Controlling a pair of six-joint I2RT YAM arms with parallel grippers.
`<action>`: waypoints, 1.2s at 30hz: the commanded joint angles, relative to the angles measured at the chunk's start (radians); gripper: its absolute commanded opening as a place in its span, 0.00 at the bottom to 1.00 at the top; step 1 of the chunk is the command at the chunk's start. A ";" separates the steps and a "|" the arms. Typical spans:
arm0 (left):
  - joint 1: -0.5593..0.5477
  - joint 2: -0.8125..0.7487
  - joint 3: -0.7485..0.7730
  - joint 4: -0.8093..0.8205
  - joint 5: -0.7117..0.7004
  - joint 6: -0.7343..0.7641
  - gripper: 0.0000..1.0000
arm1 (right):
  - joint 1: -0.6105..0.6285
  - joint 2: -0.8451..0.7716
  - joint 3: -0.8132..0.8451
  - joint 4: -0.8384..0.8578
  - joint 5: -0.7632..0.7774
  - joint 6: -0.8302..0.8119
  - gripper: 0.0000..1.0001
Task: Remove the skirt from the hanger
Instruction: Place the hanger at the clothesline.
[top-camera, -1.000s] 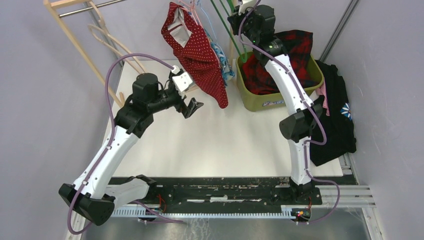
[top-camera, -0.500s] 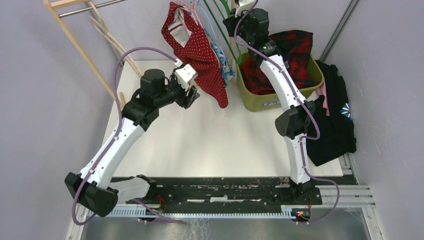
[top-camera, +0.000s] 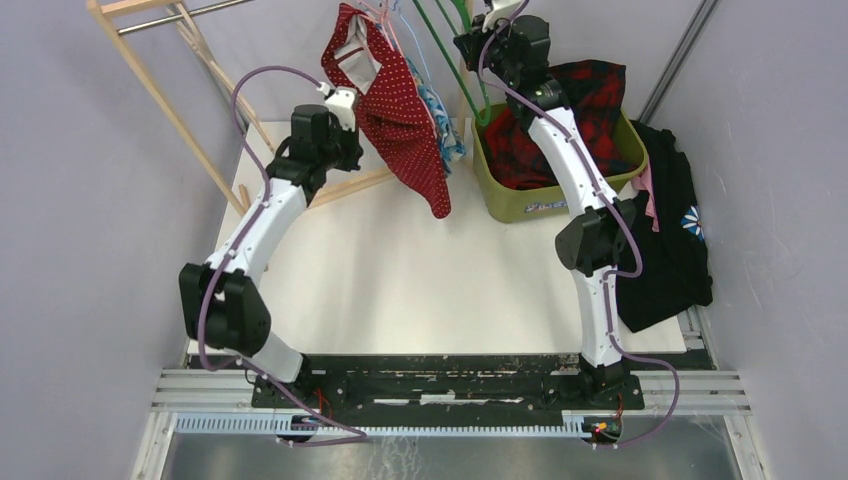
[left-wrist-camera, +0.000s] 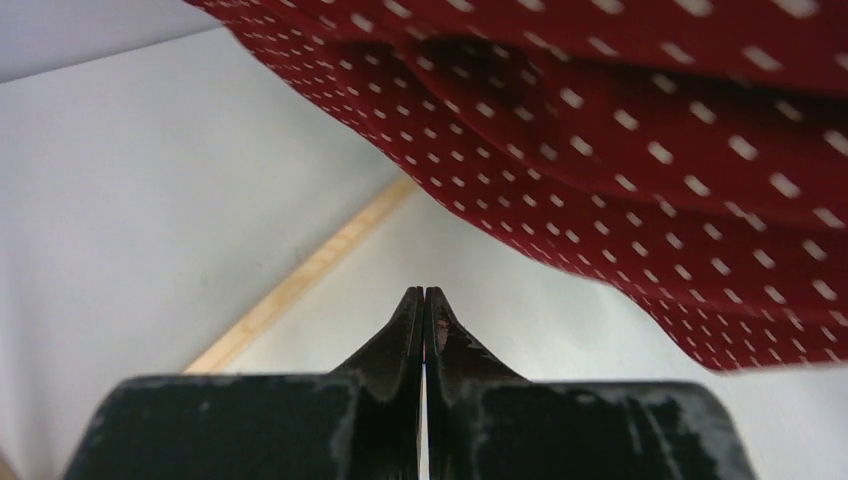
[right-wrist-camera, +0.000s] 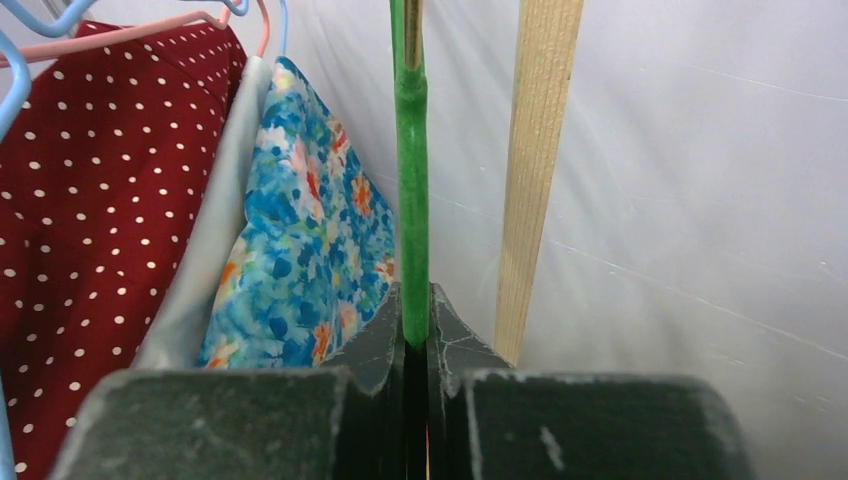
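Note:
A red skirt with white dots (top-camera: 400, 120) hangs from a pink hanger (top-camera: 385, 25) at the back of the table. It fills the top of the left wrist view (left-wrist-camera: 650, 130) and the left edge of the right wrist view (right-wrist-camera: 90, 200). My left gripper (left-wrist-camera: 424, 292) is shut with nothing between its fingers, just below the skirt's hem and beside its left side (top-camera: 345, 150). My right gripper (right-wrist-camera: 417, 300) is shut on a thin green hanger (right-wrist-camera: 410, 200) high at the back (top-camera: 480, 30).
A blue floral garment (right-wrist-camera: 300, 230) hangs right behind the red skirt. An olive basket (top-camera: 530, 205) holds a red-and-black plaid garment (top-camera: 590, 90). Black clothing (top-camera: 670, 230) lies at the right edge. A wooden rack (top-camera: 160, 90) stands back left, with a slat (left-wrist-camera: 300, 280) under my left gripper.
My left arm swung back and down against the skirt's left side, and its jaws went from wide open to shut on nothing. The right arm barely shifted, still gripping the green hanger.

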 joint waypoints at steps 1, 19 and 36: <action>0.010 0.103 0.130 0.098 -0.148 -0.090 0.03 | -0.014 -0.025 0.016 0.117 -0.029 0.064 0.01; 0.033 0.587 0.427 -0.018 -0.327 -0.148 0.03 | -0.055 -0.043 -0.018 0.133 -0.097 0.095 0.01; 0.073 0.768 0.520 -0.100 -0.143 -0.142 0.03 | -0.059 -0.133 -0.088 0.089 -0.108 0.029 0.01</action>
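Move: The rack's wooden foot rail lies about 12 cm ahead of the left hand, 2 cm to its left and some 23 cm below; the dotted skirt hangs about 10 cm ahead, 8 cm right and 5 cm above, the floral skirt 14 cm ahead and 13 cm right. The right hand holds the green hanger; the clothesline rod runs about 10 cm ahead, 8 cm left and 17 cm above, the rack post 12 cm straight ahead. Close along the dotted skirt's left side the left hand, fingers already shut and staying shut, first reaches forward some 14 cm, then sinks about 19 cm towards the foot rail, edging left, turning roughly 20 degrees counter-clockwise and tipping downward. The green hanger stays gripped in the right hand, which hovers by the rack post and drifts just over a centimetre right. ##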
